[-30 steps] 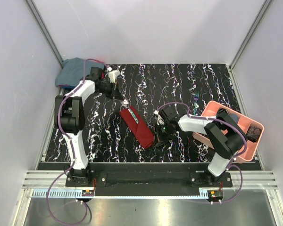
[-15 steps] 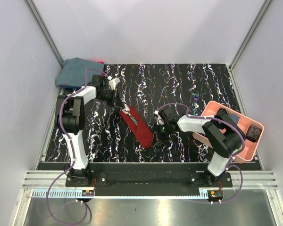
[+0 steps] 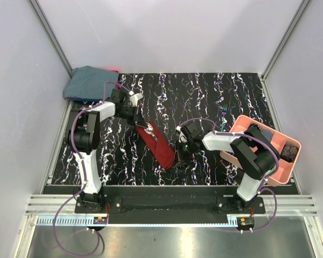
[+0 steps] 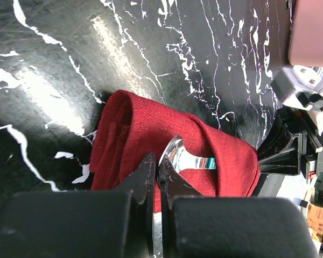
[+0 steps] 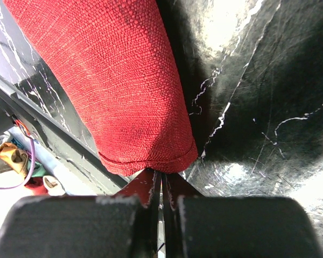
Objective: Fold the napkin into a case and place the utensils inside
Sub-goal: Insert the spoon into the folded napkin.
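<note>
The dark red napkin, folded into a narrow case (image 3: 157, 146), lies slantwise on the black marbled table. My left gripper (image 3: 145, 126) is at its upper, open end, shut on the shiny bowl of a spoon (image 4: 178, 157). The spoon's teal handle (image 4: 207, 163) reaches into the folds of the case (image 4: 151, 129). My right gripper (image 3: 178, 156) is at the lower end, jaws shut on the hem of the case (image 5: 151, 161). A small teal piece (image 3: 224, 112) lies on the table near the pink tray.
A pink compartment tray (image 3: 293, 164) sits at the right edge, partly under my right arm. A blue-grey cloth bundle (image 3: 89, 81) lies at the back left corner. Grey walls close in the table on three sides.
My left gripper has carried the spoon from the back left down to the case's upper end, and the handle now enters the cloth. The right gripper has stayed on the lower end.
</note>
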Robot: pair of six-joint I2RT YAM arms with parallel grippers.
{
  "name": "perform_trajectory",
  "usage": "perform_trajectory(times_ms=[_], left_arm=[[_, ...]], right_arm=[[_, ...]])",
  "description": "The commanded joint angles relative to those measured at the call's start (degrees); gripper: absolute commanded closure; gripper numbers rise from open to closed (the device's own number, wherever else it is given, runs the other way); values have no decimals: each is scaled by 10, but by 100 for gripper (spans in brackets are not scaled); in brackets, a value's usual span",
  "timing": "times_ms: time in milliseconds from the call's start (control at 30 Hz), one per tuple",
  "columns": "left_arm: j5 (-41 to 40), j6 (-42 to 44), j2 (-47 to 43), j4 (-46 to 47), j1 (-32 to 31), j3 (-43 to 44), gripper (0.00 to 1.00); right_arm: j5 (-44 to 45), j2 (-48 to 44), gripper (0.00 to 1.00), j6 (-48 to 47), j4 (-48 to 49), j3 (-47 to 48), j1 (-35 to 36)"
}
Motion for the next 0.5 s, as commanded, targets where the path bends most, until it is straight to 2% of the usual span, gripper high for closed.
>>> perform_trajectory(times_ms=[0, 67, 167, 200, 267, 300, 333, 367, 400, 467], left_arm=[[6, -14, -2, 26, -14, -6, 100], [6, -15, 1, 23, -18, -4, 100], [1, -19, -1, 19, -19, -2, 78], [-14, -23, -3, 12, -18, 4, 63], [-20, -30, -20, 11, -18, 11, 54], [-33, -34, -24, 4, -18, 22, 51], [-35, -36, -29, -5, -18, 32, 25], [-33, -39, -33, -16, -18, 41, 7], [-39, -41, -36, -34, -18, 59, 1], [-55, -53, -57, -46, -18, 70, 1]], right_arm=[[28, 15, 100, -6, 20, -9, 1], [28, 15, 100, -7, 20, -9, 1], [33, 5, 100, -5, 17, -12, 1], [35, -7, 100, -4, 14, -12, 1], [59, -25, 99, -6, -17, -5, 1], [70, -48, 95, -10, -33, -3, 1], [97, -61, 91, -15, -65, 0, 1], [115, -75, 85, -17, -84, 7, 0], [132, -102, 73, -19, -104, 10, -2], [170, -132, 62, -23, -157, 22, -7]])
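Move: The spoon's bowl is in the left hand's shut fingertips, about 1 cm to the right of and below the hand point, its handle already running under the napkin's fold, whose edge lies about 6 cm back and 4 cm right of that hand. The folded napkin's middle is some 9 cm back and 4 cm right. The right hand has its shut tips at the napkin's near end, whose middle is about 3 cm to its left and level; the bowl is roughly 17 cm ahead and 12 cm left of it. The spoon gets a last short nudge of about 1 cm to the right, towards the fold, from the left fingers, which then spread nearly fully to let go of the bowl and start to rise about 1 cm. The right hand stays on the napkin's near end at first, then comes away about 2 cm to the right and slightly up, its fingers beginning to part. ##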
